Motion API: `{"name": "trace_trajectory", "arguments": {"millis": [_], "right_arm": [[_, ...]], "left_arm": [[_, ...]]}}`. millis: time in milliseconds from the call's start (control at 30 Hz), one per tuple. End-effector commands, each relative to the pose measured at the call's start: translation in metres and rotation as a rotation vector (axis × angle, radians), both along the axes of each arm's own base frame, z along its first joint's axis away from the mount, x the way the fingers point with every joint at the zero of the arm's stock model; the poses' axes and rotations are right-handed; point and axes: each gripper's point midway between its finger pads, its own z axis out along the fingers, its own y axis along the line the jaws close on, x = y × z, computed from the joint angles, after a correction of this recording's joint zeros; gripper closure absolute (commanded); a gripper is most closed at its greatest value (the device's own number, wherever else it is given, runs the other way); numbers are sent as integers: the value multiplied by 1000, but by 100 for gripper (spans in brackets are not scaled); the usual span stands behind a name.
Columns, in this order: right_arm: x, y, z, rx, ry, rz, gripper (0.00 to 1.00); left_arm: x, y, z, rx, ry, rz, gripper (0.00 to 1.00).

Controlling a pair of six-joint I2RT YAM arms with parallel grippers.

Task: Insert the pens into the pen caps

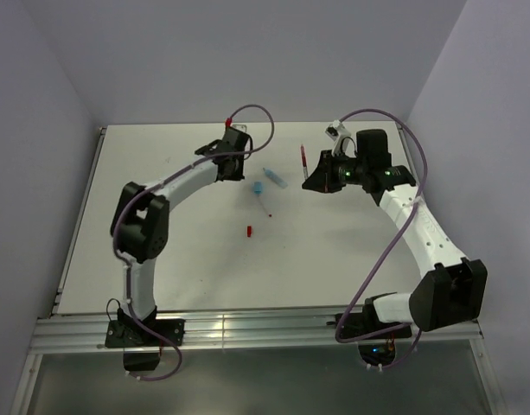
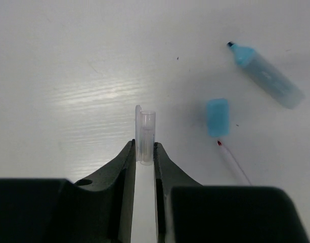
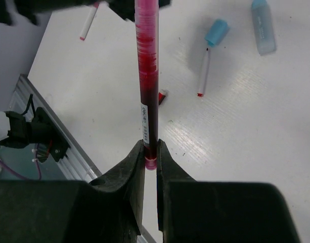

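Observation:
My left gripper point(image 1: 229, 137) point(image 2: 144, 149) is shut on a clear pen cap point(image 2: 146, 132), which sticks out past the fingertips above the table. In the right wrist view that cap point(image 3: 89, 23) can't be made out. My right gripper point(image 1: 309, 181) point(image 3: 150, 152) is shut on the bottom end of a dark red pen point(image 1: 304, 160) point(image 3: 147, 76), held in the air. On the table lie a light blue cap point(image 1: 258, 187) point(image 2: 217, 117) point(image 3: 217, 32), a thin white pen with a red tip point(image 1: 265, 206) point(image 2: 234, 162) point(image 3: 204, 71) and a small red cap point(image 1: 249, 231) point(image 3: 163, 96).
A light blue marker point(image 1: 276, 178) point(image 2: 266, 76) point(image 3: 262, 25) lies uncapped beside the blue cap. The white table point(image 1: 196, 221) has walls at the back and sides and a metal rail point(image 1: 265, 327) along its near edge.

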Motion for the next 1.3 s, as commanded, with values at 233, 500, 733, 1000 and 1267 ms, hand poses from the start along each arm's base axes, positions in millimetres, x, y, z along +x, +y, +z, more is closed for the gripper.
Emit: {"name": "trace_trajectory", "arguments": {"millis": [233,500,733,1000,1267], "right_arm": [[-50,7,19,76,-40,129,100],[-91,19,-5,6,-23,315,100],[-150,38,-43,-187,76,585,100],[-188,47,-53,-258,117,744,100],[-195,66,-49,-294,98,833,100]], "left_arm": [[-47,29,209,180,-608,-532,100],[-142,48,242,560,-969,-1081,100],[-211,61,196,1117,-1332,-1412,100],[-250,61,168,1394,-1470,-1594,100],[-270,46,154,1412,-1568,-1755,100]]}}
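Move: The red pen in the right hand has its middle about 10 cm back from the left hand, some 18 cm to its right and 18 cm higher. The blue cap lies about 6 cm right of the left hand, the blue marker 13 cm right and 3 cm ahead, both some 7 cm below. From the right hand, the clear cap in the left fingers is about 14 cm ahead, 18 cm left, 15 cm lower; on the table, 22 cm below, the red cap lies 16 cm left and 2 cm back. Up and then back, the left hand swings the clear cap it still holds quickly off the table, climbing about 24 cm before sinking some 9 cm, ending roughly 25 cm nearer the bases; its wrist rolls far over until the fingers point rightward. The right hand keeps its grip on the red pen and draws back some 20 cm, slightly down and left, turning counter-clockwise to bring the pen round towards the cap. ##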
